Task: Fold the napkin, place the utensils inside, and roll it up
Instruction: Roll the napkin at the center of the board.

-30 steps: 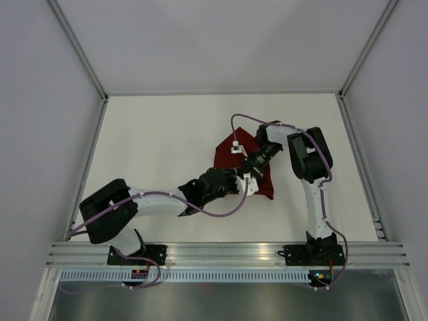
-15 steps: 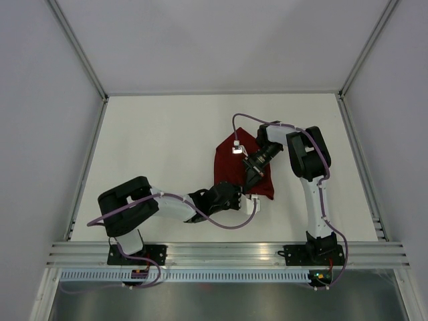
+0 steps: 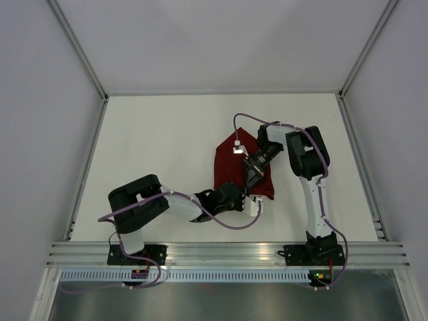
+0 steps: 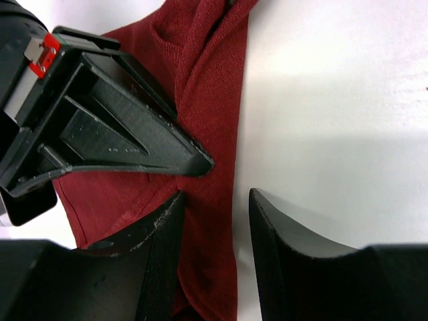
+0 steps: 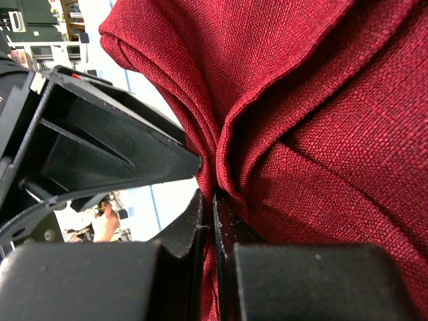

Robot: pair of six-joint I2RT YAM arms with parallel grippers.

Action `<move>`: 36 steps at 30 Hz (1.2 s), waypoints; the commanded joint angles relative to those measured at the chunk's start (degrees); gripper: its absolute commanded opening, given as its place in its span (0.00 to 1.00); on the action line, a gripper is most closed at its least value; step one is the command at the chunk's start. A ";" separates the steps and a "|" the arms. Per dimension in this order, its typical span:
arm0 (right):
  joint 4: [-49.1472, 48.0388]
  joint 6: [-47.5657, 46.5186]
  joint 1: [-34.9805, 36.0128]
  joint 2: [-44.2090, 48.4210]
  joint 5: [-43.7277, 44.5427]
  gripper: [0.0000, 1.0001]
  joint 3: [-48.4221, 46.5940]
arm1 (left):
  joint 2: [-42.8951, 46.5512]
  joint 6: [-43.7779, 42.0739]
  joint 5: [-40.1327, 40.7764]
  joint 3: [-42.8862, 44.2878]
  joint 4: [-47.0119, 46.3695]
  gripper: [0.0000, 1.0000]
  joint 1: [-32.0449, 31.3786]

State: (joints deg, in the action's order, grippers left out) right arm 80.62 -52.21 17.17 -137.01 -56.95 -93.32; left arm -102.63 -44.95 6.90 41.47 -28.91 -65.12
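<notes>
The dark red napkin (image 3: 229,166) lies crumpled on the white table, right of centre. My right gripper (image 3: 251,182) is shut on a raised fold of the napkin (image 5: 321,134); in the right wrist view its jaws (image 5: 208,204) pinch the cloth between them. My left gripper (image 3: 246,195) is open at the napkin's near edge. In the left wrist view (image 4: 217,195) its jaws straddle the napkin's (image 4: 207,87) edge, one finger over cloth and one over bare table. The right gripper's finger (image 4: 134,140) sits just ahead of it. The fork is not in view.
The white table (image 3: 154,147) is walled by grey panels at the back and both sides. An aluminium rail (image 3: 221,254) runs along the near edge. A purple cable (image 3: 244,119) loops over the napkin from the right arm.
My left gripper has come down close to the table, moving only a little toward the near edge. My right gripper has stayed shut on the fold, hardly moving.
</notes>
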 commanded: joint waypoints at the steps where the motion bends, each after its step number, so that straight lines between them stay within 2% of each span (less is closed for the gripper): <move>1: -7.58 -4.31 -0.56 -3.79 8.87 0.01 -0.28 | -2.13 -2.86 -1.71 1.94 1.04 0.48 -0.09; 8: -6.35 -4.92 -0.73 -4.32 8.70 0.01 -0.81 | -3.72 -1.81 -4.26 4.05 6.13 0.43 0.87; 11: -6.00 -5.01 -1.00 -4.58 8.61 0.01 -1.25 | -4.16 -1.37 -5.31 5.28 9.55 0.33 1.05; 12: -5.65 -5.19 -1.00 -4.58 8.52 0.00 -1.34 | -4.24 -1.20 -5.66 5.55 10.35 0.26 1.22; 14: -5.39 -5.27 -1.08 -4.67 8.35 0.00 -1.43 | -4.42 -0.58 -6.63 6.42 11.67 0.21 1.40; 15: -5.21 -5.36 -1.08 -4.67 8.26 0.00 -1.51 | -4.51 -0.40 -6.63 6.60 12.98 0.15 1.58; 17: -5.03 -5.36 -1.08 -4.58 8.08 0.00 -1.69 | -4.51 0.12 -8.20 7.13 13.87 0.10 1.67; 18: -4.86 -5.36 -1.08 -4.58 7.91 0.00 -1.78 | -4.60 0.65 -8.91 7.56 15.44 0.03 1.84; 22: -4.42 -5.19 -1.08 -4.14 7.73 0.01 -1.95 | -4.51 2.58 -11.46 9.58 19.22 0.02 2.45; 24: -4.59 -4.66 -1.08 -3.62 7.64 0.06 -2.13 | -4.77 3.81 -13.04 10.47 21.16 0.02 2.89; 26: -4.94 -3.43 -1.08 -2.48 7.64 0.16 -2.22 | -5.03 4.52 -13.84 11.43 23.28 0.02 3.07; 27: -6.25 -2.65 -1.17 -1.86 7.82 0.21 -2.04 | -5.04 4.87 -14.62 11.70 23.80 0.02 3.25; 28: -7.05 -1.77 -1.35 -0.20 7.99 0.31 -1.87 | -5.04 5.65 -15.15 12.22 25.11 0.02 3.33; 31: -11.61 2.71 -2.05 4.27 8.69 0.46 -0.90 | -4.95 7.24 -17.17 12.75 25.91 0.02 3.95; 34: -18.20 9.12 -3.28 9.37 9.66 0.53 1.11 | -5.12 8.56 -18.84 13.19 26.62 0.02 4.65; 36: -21.72 13.17 -4.42 11.49 10.54 0.54 1.64 | -5.39 9.78 -20.68 13.54 27.67 0.02 5.27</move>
State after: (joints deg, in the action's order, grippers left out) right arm 72.79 -44.80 14.92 -130.61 -50.65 -92.53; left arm -105.34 -41.17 -6.22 54.89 -9.21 -60.10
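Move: Almost at the left hand's open fingers, about 1 cm ahead, 1 cm to the right and 1 cm below, lies the napkin's rolled near edge. The right hand still pinches that edge between shut fingers, right at its hand point. The napkin's near right corner is roughly 3 cm back and 9 cm right of the left hand, and about 5 cm back and 6 cm right of the right hand. Left hand eases 2 cm right and pinches the rolled edge; right hand lets go and heads 3 cm forward. ##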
